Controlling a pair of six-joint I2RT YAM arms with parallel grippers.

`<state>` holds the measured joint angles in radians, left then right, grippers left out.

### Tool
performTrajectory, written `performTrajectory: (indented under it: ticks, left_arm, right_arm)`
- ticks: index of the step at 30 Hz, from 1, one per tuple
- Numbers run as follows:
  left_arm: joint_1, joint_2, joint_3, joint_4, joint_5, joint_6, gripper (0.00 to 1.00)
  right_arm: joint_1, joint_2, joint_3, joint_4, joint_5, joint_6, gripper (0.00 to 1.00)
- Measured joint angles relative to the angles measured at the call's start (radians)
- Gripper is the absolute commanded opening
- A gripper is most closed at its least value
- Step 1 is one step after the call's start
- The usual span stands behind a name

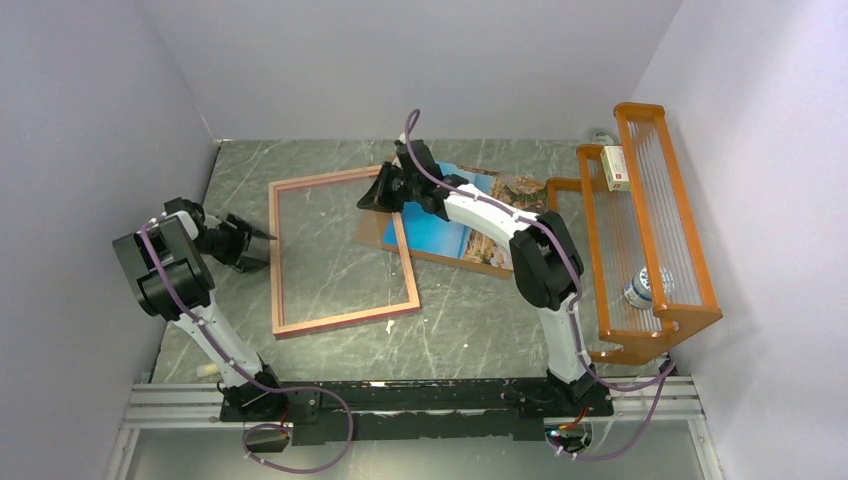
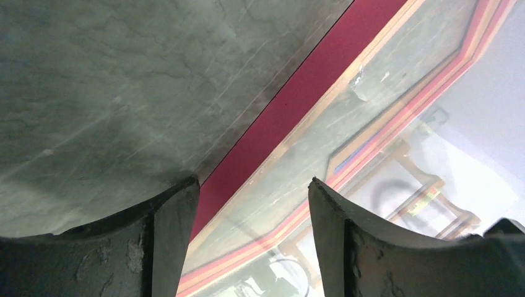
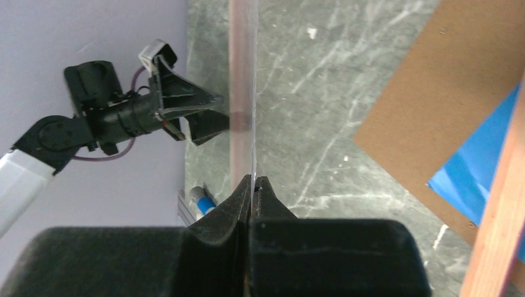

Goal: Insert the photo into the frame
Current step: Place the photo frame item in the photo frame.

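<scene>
The frame point(image 1: 340, 320) lies pale back up, left of the table's middle. My right gripper point(image 1: 378, 192) is at its far right corner. In the right wrist view, that gripper point(image 3: 252, 180) is shut on a thin clear sheet above the frame point(image 3: 241, 74), whose left bar shows beyond as a pale pink strip. My left gripper point(image 1: 265, 245) is open at the frame's left side. Its fingers point(image 2: 179, 223) stand either side of the frame's pink bar point(image 2: 297, 93) without touching it. The photo point(image 1: 435, 225), blue with brown rock, lies face up on a brown backing board point(image 3: 446, 74).
An orange wire rack point(image 1: 640, 108) stands along the right wall. It holds a small white box point(image 1: 615, 168) and a tin can point(image 1: 640, 288). Walls close in on three sides. The frame's right bar overlaps the board's corner.
</scene>
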<state>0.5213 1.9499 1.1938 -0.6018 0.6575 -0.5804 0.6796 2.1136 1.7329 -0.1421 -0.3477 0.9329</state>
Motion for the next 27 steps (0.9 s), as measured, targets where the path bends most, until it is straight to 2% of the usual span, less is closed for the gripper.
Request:
performTrajectory:
  ticks: [20, 27]
  left_arm:
    - [-0.042, 0.011, 0.019, -0.026, -0.024, 0.021, 0.69]
    - [-0.05, 0.011, 0.025, -0.035, -0.037, 0.037, 0.68]
  right_arm:
    - [-0.058, -0.006, -0.202, 0.171, -0.067, -0.025, 0.0]
    - [-0.084, -0.006, -0.222, 0.216, -0.101, -0.026, 0.0]
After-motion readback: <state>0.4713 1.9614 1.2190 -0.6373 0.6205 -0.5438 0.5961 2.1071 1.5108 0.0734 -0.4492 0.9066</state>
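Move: The right hand holds the clear sheet; the frame's middle lies about 9 cm left, 6 cm back and 15 cm below. The photo's middle is some 22 cm to this hand's right, 3 cm ahead and 15 cm lower. From the left hand, at the frame's left side, the frame's middle is some 19 cm right, level fore and aft, about 2 cm lower. Still pinching the clear sheet, the right hand sinks about 5 cm, shifting right, towards the frame's right bar. ##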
